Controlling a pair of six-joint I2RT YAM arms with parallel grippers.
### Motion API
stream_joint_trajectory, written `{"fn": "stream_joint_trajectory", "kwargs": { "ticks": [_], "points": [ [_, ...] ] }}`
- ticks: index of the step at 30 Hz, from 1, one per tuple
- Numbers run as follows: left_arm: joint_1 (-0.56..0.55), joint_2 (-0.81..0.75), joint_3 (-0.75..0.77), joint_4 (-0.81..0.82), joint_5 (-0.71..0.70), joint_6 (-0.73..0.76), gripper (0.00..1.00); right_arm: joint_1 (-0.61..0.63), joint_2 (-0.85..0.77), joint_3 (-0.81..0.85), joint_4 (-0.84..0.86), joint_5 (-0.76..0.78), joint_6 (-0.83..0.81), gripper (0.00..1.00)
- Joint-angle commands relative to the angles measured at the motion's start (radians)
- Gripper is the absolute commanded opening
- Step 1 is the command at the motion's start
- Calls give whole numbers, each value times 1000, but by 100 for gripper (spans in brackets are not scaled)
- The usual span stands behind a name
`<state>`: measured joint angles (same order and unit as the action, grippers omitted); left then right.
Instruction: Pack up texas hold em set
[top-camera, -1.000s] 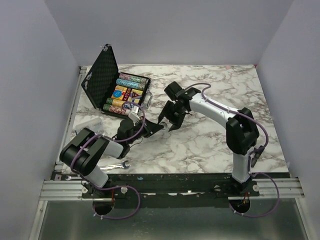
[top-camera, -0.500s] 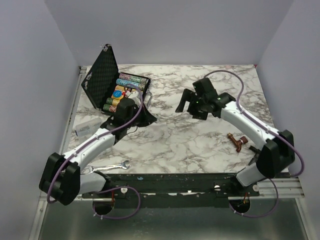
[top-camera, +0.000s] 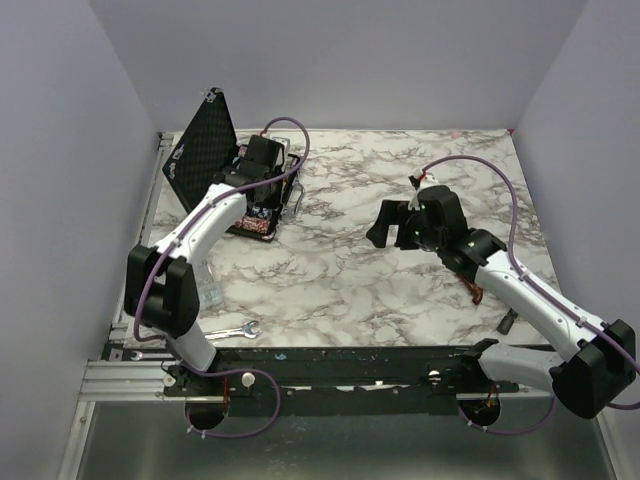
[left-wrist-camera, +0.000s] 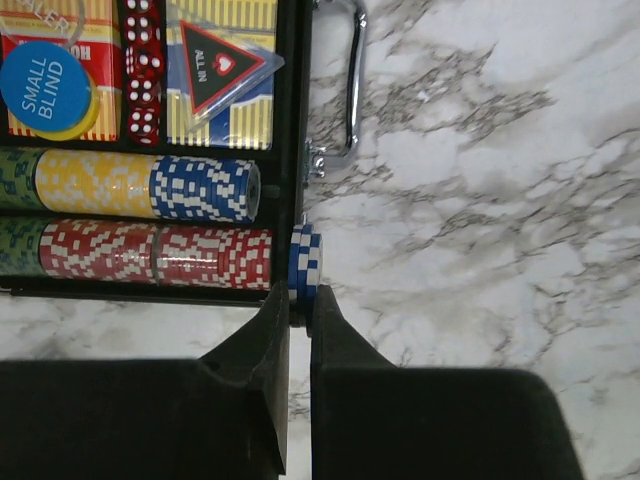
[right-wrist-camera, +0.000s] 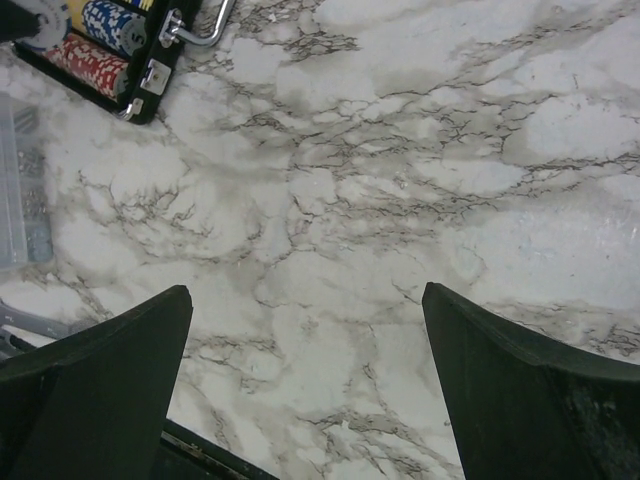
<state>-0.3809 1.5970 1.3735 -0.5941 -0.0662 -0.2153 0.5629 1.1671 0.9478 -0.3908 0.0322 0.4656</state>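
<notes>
The black hinged case (top-camera: 200, 150) stands open at the table's back left. In the left wrist view its tray (left-wrist-camera: 290, 120) holds rows of yellow, blue (left-wrist-camera: 205, 188), red (left-wrist-camera: 150, 253) and green chips. Above them lie a yellow-blue card box (left-wrist-camera: 235, 125) under a red-edged black "ALL IN" triangle (left-wrist-camera: 215, 72), red dice and a blue "SMALL BLIND" disc (left-wrist-camera: 45, 82). My left gripper (left-wrist-camera: 300, 295) (top-camera: 262, 165) is shut on a thin stack of blue-and-white chips (left-wrist-camera: 305, 262) at the case's rim by the metal handle (left-wrist-camera: 352, 90). My right gripper (right-wrist-camera: 305, 292) (top-camera: 395, 225) hangs wide open over bare marble mid-table.
A silver wrench (top-camera: 232, 331) lies near the front left edge. A clear plastic box (right-wrist-camera: 20, 190) sits in front of the case. A brown tap-shaped piece (top-camera: 477, 292) shows partly under the right arm. The enclosure walls stand close behind the case.
The grippers were together mid-table a second ago. My left arm has swung back to the case with the chips. My right gripper opened wide and drew back to the right.
</notes>
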Motion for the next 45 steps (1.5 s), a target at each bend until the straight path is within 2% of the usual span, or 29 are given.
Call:
{"fn": "stream_joint_trajectory", "kwargs": {
  "ticks": [1, 10, 21, 25, 32, 40, 45],
  "points": [
    [2, 139, 125, -116, -118, 115, 0, 4, -47, -40, 57, -71, -25, 100],
    [4, 294, 219, -138, -163, 126, 0, 5, -55, -75, 64, -94, -23, 100],
    [5, 349, 224, -133, -158, 112, 0, 5, -30, -76, 69, -104, -25, 100],
    [8, 376, 235, -138, -203, 109, 0, 4, -29, -79, 68, -104, -25, 100],
    [8, 395, 249, -138, -248, 87, 13, 4, -36, -82, 69, -98, -24, 100],
    [10, 393, 264, -150, -255, 77, 38, 4, -36, -88, 68, -105, -22, 100],
    [14, 327, 261, -172, -248, 65, 45, 4, -45, -92, 69, -105, -21, 100]
  ]
}}
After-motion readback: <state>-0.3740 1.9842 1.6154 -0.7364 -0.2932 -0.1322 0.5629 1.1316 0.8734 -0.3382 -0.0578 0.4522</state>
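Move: The blue right-hand end of the yellow-and-blue chip row in the case, where the left hand is taking its few blue chips, lies about 4 cm ahead, 3 cm left and 10 cm below it. From that end, the red chip row's end is 3 cm nearer the robot and 1 cm left, the ALL IN marker 7 cm farther out and 1 cm right, and the case handle 4 cm farther out and 7 cm right. From the right hand, the blue end is roughly 31 cm left, 8 cm ahead and 14 cm lower. Down into the open case goes the left hand, about 9 cm, fast at first and then easing, while working some 4 cm forward and 3 cm left towards the blue end of the row. The wrist rolls its left side up and tips further down, roughly 20 degrees in all; then the fingers open to nearly half, letting go of the blue chips, and begin to rise slightly. ##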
